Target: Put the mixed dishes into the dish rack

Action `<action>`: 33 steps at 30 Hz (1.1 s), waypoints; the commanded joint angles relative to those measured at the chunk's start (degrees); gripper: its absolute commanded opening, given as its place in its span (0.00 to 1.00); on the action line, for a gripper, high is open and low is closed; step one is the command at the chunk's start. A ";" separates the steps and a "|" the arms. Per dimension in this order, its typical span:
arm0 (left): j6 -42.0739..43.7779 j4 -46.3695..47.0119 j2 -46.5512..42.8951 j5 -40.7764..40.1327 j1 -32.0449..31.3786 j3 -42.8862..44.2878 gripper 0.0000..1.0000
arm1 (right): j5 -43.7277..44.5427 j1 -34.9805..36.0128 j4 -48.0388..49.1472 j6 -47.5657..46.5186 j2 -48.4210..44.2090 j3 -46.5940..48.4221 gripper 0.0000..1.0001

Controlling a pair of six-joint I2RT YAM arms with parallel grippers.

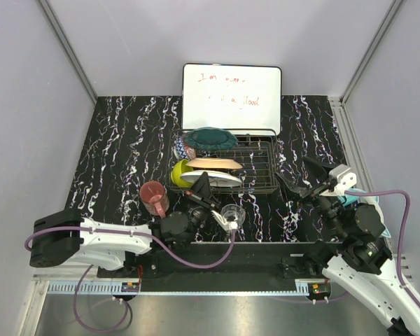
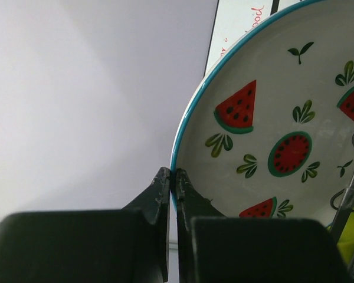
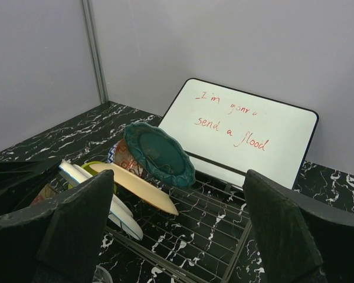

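Note:
The dish rack [image 1: 260, 166] stands mid-table and holds a teal plate [image 1: 210, 138], a red patterned bowl [image 1: 183, 148], a lime-green bowl [image 1: 177, 173] and a peach plate [image 1: 214, 163]. At the rack's near-left side a white plate with red slices [image 2: 271, 118] leans on edge, and my left gripper [image 2: 176, 177] is shut on its blue rim. The pink mug [image 1: 154, 197] and the clear glass [image 1: 232, 215] stand on the table in front of the rack. My right gripper [image 1: 299, 178] hovers open and empty by the rack's right end, its fingers [image 3: 76, 218] framing the rack [image 3: 224, 236].
A white handwritten whiteboard [image 1: 231, 96] leans against the back wall just behind the rack. The rack's right half is bare wire. Grey walls enclose the black marbled table [image 1: 119, 147] on three sides.

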 commanded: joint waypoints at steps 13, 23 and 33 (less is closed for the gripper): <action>-11.53 -17.05 -3.03 -9.86 0.87 8.38 0.53 | 3.03 -0.10 -1.11 -0.64 0.84 1.80 0.98; -8.63 -18.80 -5.40 -9.33 0.96 13.20 0.97 | 2.42 -0.10 -1.72 -1.43 2.86 3.30 0.99; -12.58 -37.16 -14.98 -13.71 0.61 20.77 0.99 | 1.45 -0.10 -3.74 -0.55 8.66 5.50 1.00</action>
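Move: The left hand still pinches the watermelon plate high on its left side; the plate's middle is about 5 cm right of this hand, 2 cm ahead and 7 cm below. The orange plate's middle lies some 7 cm ahead and 5 cm right, the green bowl 4 cm ahead and 7 cm left, the glass about 8 cm back and 10 cm right. From the right hand, the watermelon plate is roughly 30 cm left, 8 cm ahead and 17 cm lower. The left hand eases the watermelon plate about 2 cm down at the front of the rack, creeping a little forward and left as the wrist tips some 7 degrees down and turns slightly counter-clockwise, while its fingers start to spread from the pinched rim to wide open. It then turns back and climbs about 7 cm, drawing a little left, the lower finger still against the decorated side of the rim, while the open right hand drifts about 2 cm forward and down. ##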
